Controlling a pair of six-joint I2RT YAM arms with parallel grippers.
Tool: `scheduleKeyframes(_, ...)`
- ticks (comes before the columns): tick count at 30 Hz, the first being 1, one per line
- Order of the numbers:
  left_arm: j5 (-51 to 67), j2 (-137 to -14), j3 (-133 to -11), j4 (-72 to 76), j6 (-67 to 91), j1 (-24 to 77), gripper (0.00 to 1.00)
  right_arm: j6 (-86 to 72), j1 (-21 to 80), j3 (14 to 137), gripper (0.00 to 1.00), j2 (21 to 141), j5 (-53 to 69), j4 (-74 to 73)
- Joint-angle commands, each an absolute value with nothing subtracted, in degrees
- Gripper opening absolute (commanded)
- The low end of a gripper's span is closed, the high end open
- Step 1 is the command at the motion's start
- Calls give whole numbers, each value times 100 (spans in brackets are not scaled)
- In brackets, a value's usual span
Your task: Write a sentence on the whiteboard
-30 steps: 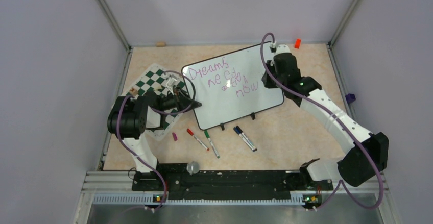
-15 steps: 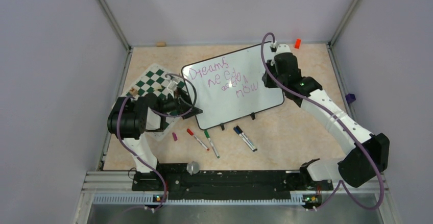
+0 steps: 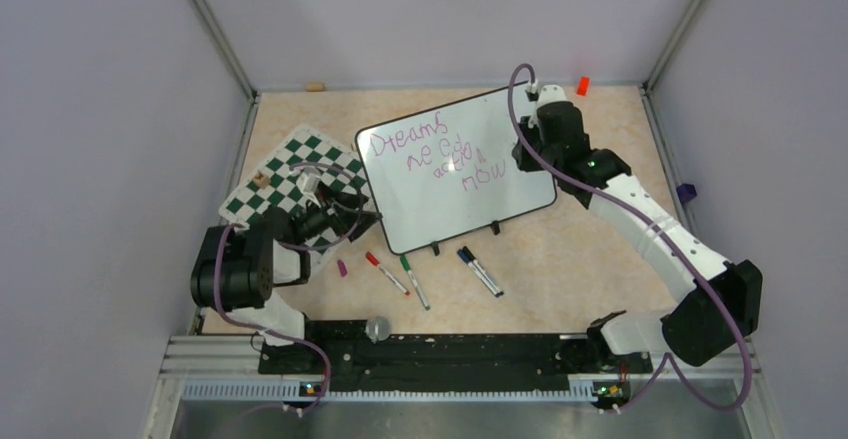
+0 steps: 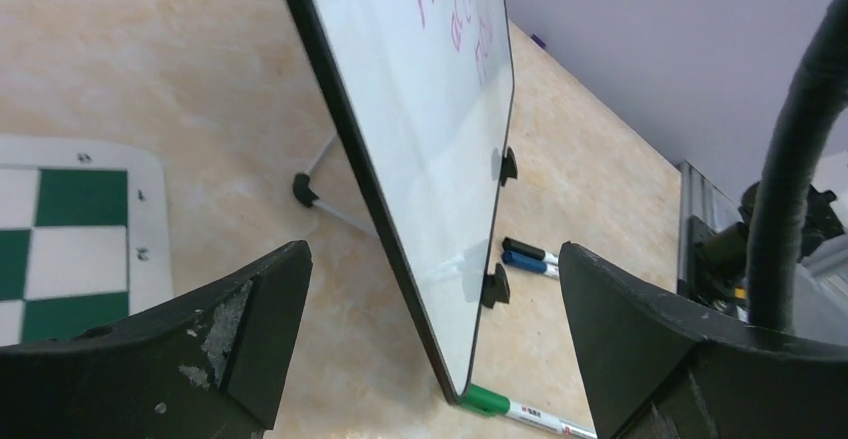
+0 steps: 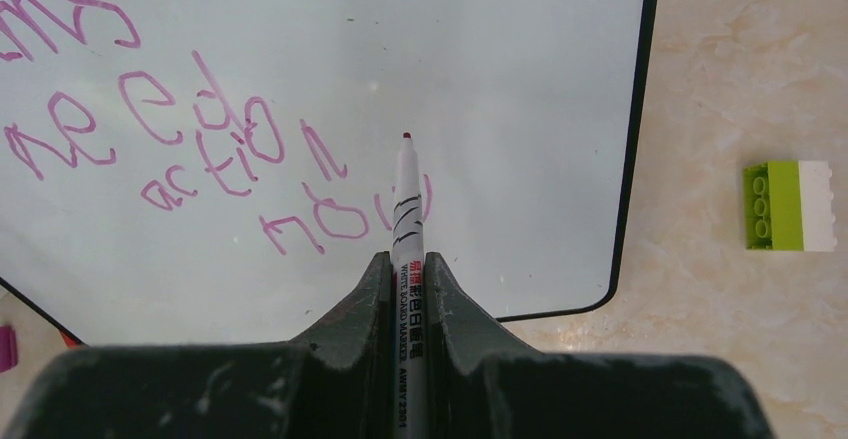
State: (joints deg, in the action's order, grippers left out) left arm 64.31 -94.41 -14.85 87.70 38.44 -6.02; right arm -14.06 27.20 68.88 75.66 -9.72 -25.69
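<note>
The whiteboard (image 3: 500, 144) stands tilted on its small feet at mid table. On it is the sentence (image 3: 438, 155) in purple-pink lettering, reading "Dreams need action now" (image 5: 200, 144). My right gripper (image 5: 408, 264) is shut on a white marker (image 5: 407, 209). The marker's tip points at the whiteboard (image 5: 530, 79) just right of "now"; whether it touches I cannot tell. My left gripper (image 3: 352, 216) is open and holds nothing, just off the board's near left corner. In the left wrist view the whiteboard (image 4: 430, 109) shows edge-on between the wide-apart fingers of the left gripper (image 4: 430, 264).
A green-and-white chess mat (image 3: 285, 174) lies left of the board, under the left arm. Red (image 3: 386, 272), green (image 3: 414, 280) and blue-black (image 3: 480, 270) markers and a purple cap (image 3: 342, 268) lie in front of the board. A green-white brick (image 5: 790, 206) lies to the board's right.
My left gripper has opened and drawn back toward the near left, away from the board's corner. The right arm and marker have stayed put.
</note>
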Motion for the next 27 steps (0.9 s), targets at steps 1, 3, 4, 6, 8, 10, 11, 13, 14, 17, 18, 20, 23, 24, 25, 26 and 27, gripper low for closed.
scheduleKeyframes(1, 5799, -8522, -1354, 8639, 3494, -657, 99, -1235, 2672, 7364, 0, 7667, -863, -2329)
scheduleKeyframes(3, 5706, -7848, -1402, 7522, 3117, -693, 99, -1202, 2677, 7446, 0, 7709, -829, -2337)
scheduleKeyframes(4, 5383, -7364, -1472, 6546, 2843, -692, 99, -1190, 2673, 7485, 0, 7732, -818, -2341)
scheduleKeyframes(6, 4717, -6552, -1810, 4519, 2560, -713, 99, -1151, 2672, 7583, 0, 7774, -796, -2362)
scheduleKeyframes(8, 4753, -6462, -2421, 2783, 2287, -738, 99, -1127, 2667, 7681, 0, 7822, -775, -2369)
scheduleKeyframes(10, 4059, -6324, -3218, 691, 1853, -700, 99, -1095, 2672, 7784, 0, 7875, -741, -2383)
scheduleKeyframes(11, 3570, -6335, -3613, -239, 1858, -695, 99, -1075, 2672, 7853, 0, 7913, -716, -2413)
scheduleKeyframes(13, 2569, -6390, -4466, -1831, 1859, -703, 99, -1037, 2671, 8037, 0, 7984, -695, -2475)
scheduleKeyframes(14, 2128, -6427, -5035, -2866, 1588, -695, 99, -1017, 2672, 8101, 0, 8024, -713, -2519)
scheduleKeyframes(17, 1284, -6003, -5466, -3646, 1487, -710, 99, -1031, 2676, 8236, 0, 8060, -745, -2580)
scheduleKeyframes(18, 1204, -5947, -5540, -3775, 1471, -712, 99, -1056, 2672, 8265, 0, 8066, -713, -2591)
scheduleKeyframes(20, 1486, -5966, -5554, -3975, 1401, -712, 99, -1160, 2672, 8293, 0, 8073, -603, -2613)
scheduleKeyframes(23, 1129, -5863, -5376, -4160, 1762, -713, 99, -1279, 2672, 8306, 0, 8032, -470, -2644)
scheduleKeyframes(24, 975, -5776, -5219, -4125, 1877, -739, 99, -1297, 2673, 8313, 0, 8007, -460, -2662)
scheduleKeyframes(25, 836, -5703, -5172, -4139, 1969, -760, 99, -1298, 2678, 8317, 0, 7980, -472, -2689)
scheduleKeyframes(26, 635, -5633, -5156, -4218, 2138, -774, 99, -1287, 2674, 8315, 0, 7954, -467, -2707)
scheduleKeyframes(27, 371, -5574, -5157, -4301, 2284, -783, 99, -1278, 2674, 8314, 0, 7935, -458, -2721)
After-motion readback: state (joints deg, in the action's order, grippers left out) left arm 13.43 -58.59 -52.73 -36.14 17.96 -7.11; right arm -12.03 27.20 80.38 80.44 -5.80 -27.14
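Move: The left hand, already open and clear of the whiteboard it had been holding, has the board's middle about 20 cm to its right and 10 cm ahead, roughly level; the chessboard's middle lies about 15 cm to its left, 11 cm ahead and 13 cm below. For the right hand, holding the marker, the whiteboard's middle is some 14 cm left, 4 cm ahead and 10 cm lower; the word "now" is about 8 cm left, 4 cm ahead and 9 cm below. The left hand swings about 12 cm left, away from the whiteboard's left edge and over the chessboard, rising some 9 cm before sinking about 4, reaching 6 cm forward and then drawing back, while the wrist turns about 45 degrees counter-clockwise and tips its open fingers down towards the table. Meanwhile the right hand keeps its pinch on the marker and lifts it about 5 cm away from "now", easing a little forward and left, its fingers tilting up only slightly. ##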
